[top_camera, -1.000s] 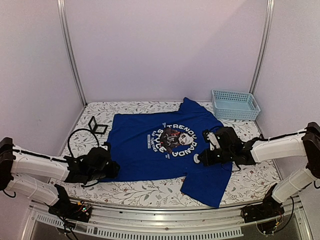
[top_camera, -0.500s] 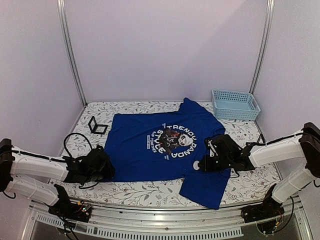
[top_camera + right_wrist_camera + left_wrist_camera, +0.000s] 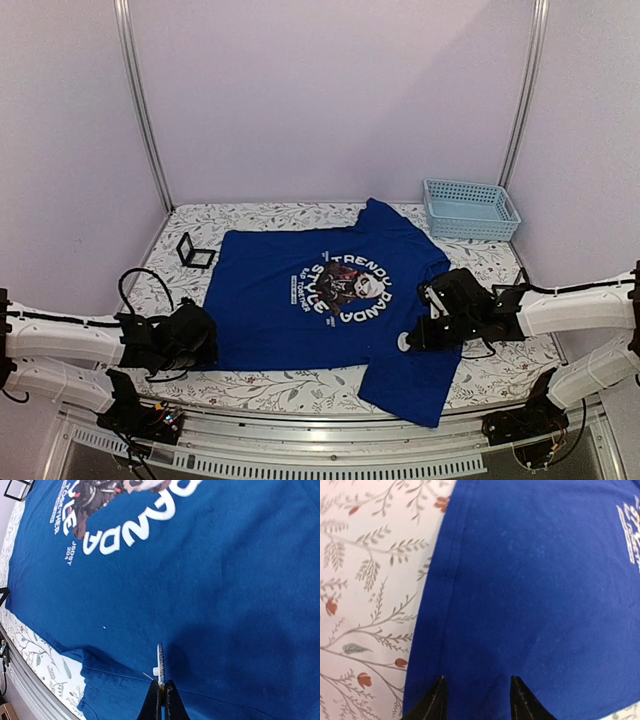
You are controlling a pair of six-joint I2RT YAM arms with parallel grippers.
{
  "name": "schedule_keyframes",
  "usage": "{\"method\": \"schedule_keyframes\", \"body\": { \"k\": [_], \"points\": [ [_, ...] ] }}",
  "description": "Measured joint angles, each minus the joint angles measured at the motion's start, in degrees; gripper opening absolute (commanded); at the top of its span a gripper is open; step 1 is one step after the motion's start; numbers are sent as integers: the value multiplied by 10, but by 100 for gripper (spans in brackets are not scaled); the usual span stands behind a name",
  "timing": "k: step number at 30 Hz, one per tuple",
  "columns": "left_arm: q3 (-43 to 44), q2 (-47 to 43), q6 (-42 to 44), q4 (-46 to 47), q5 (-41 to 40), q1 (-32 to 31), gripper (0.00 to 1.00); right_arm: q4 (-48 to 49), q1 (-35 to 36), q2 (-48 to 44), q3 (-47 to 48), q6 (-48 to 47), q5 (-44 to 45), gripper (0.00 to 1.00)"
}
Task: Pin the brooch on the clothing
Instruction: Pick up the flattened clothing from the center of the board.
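Observation:
The clothing [image 3: 300,310], a royal-blue T-shirt with a round panda print, lies spread flat across the floral table. My left gripper [image 3: 205,340] is at the shirt's left hem. In the left wrist view its black fingertips [image 3: 440,690] stand apart on the blue fabric [image 3: 535,580], and the left gripper [image 3: 477,682] is open with nothing pinched. My right gripper [image 3: 412,338] hovers over the shirt's lower right part [image 3: 200,580]. The right gripper [image 3: 162,685] is shut on the brooch [image 3: 160,662], a thin disc seen edge-on with a small white clasp. From above, the brooch [image 3: 403,342] shows as a pale round spot.
A light-blue basket [image 3: 470,208] stands at the back right corner. A small black open case [image 3: 192,251] lies left of the shirt's far sleeve. A black cable [image 3: 140,285] loops above the left arm. The flowered tablecloth [image 3: 300,385] shows along the near edge.
My left gripper has drawn back to the left, and the shirt's left hem has shifted with it and lies flatter. The right gripper with the brooch has moved slightly nearer and right.

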Motion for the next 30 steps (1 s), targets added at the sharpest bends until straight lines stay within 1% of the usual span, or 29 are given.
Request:
{"method": "schedule_keyframes", "body": {
  "k": [2, 3, 4, 6, 8, 9, 11, 15, 17, 21, 23, 26, 29, 30],
  "points": [
    [9, 1, 49, 3, -17, -8, 55, -11, -11, -5, 21, -28, 2, 0],
    [15, 2, 88, 23, -20, -10, 58, -12, -21, -5, 33, -43, 6, 0],
    [22, 7, 130, 58, -18, -10, 61, -11, -33, -5, 46, -59, 13, 0],
    [39, 33, 225, 161, 5, -11, 65, -2, -60, -3, 67, -93, 28, 0],
    [68, 85, 315, 273, 43, -12, 67, 20, -91, 5, 82, -124, 42, 0],
    [91, 120, 354, 315, 65, -12, 68, 33, -106, 12, 86, -137, 46, 0],
    [174, 217, 425, 375, 110, -12, 68, 64, -137, 31, 89, -162, 56, 0],
    [405, 424, 521, 396, 205, -15, 68, 97, -172, 77, 99, -190, 65, 0],
    [485, 506, 565, 407, 251, -21, 69, 109, -176, 98, 104, -200, 66, 0],
    [570, 610, 636, 382, 323, -45, 70, 126, -176, 121, 106, -215, 62, 0],
    [603, 648, 660, 360, 339, -57, 72, 133, -176, 126, 106, -221, 59, 0],
    [638, 693, 695, 330, 350, -77, 71, 148, -176, 128, 103, -226, 56, 0],
    [650, 710, 710, 318, 345, -86, 67, 163, -176, 128, 93, -228, 48, 0],
    [658, 712, 712, 313, 340, -87, 63, 168, -176, 128, 88, -229, 42, 0]
  ]
}}
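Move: For my left hand, open low over the clothing's near left corner, the plain patch beside the PANDA lettering is about 41 cm right and 8 cm ahead. The lettering is roughly 36 cm right and 14 cm ahead, and the near sleeve 45 cm right and 7 cm back. My right hand holds the brooch; the neckline lies about 17 cm ahead of it and 5 cm right, and the patch 8 cm left and 2 cm ahead. I lift my left hand off the near corner and swing it some 40 cm right in an arc over the clothing, turning the wrist about 80 degrees clockwise and spreading the fingers wider, then come down at the cloth beside PANDA. Meanwhile my right hand, still pinching the brooch, goes forward about 15 cm and a little right towards the neckline, rising slightly and tipping its fingers up. ##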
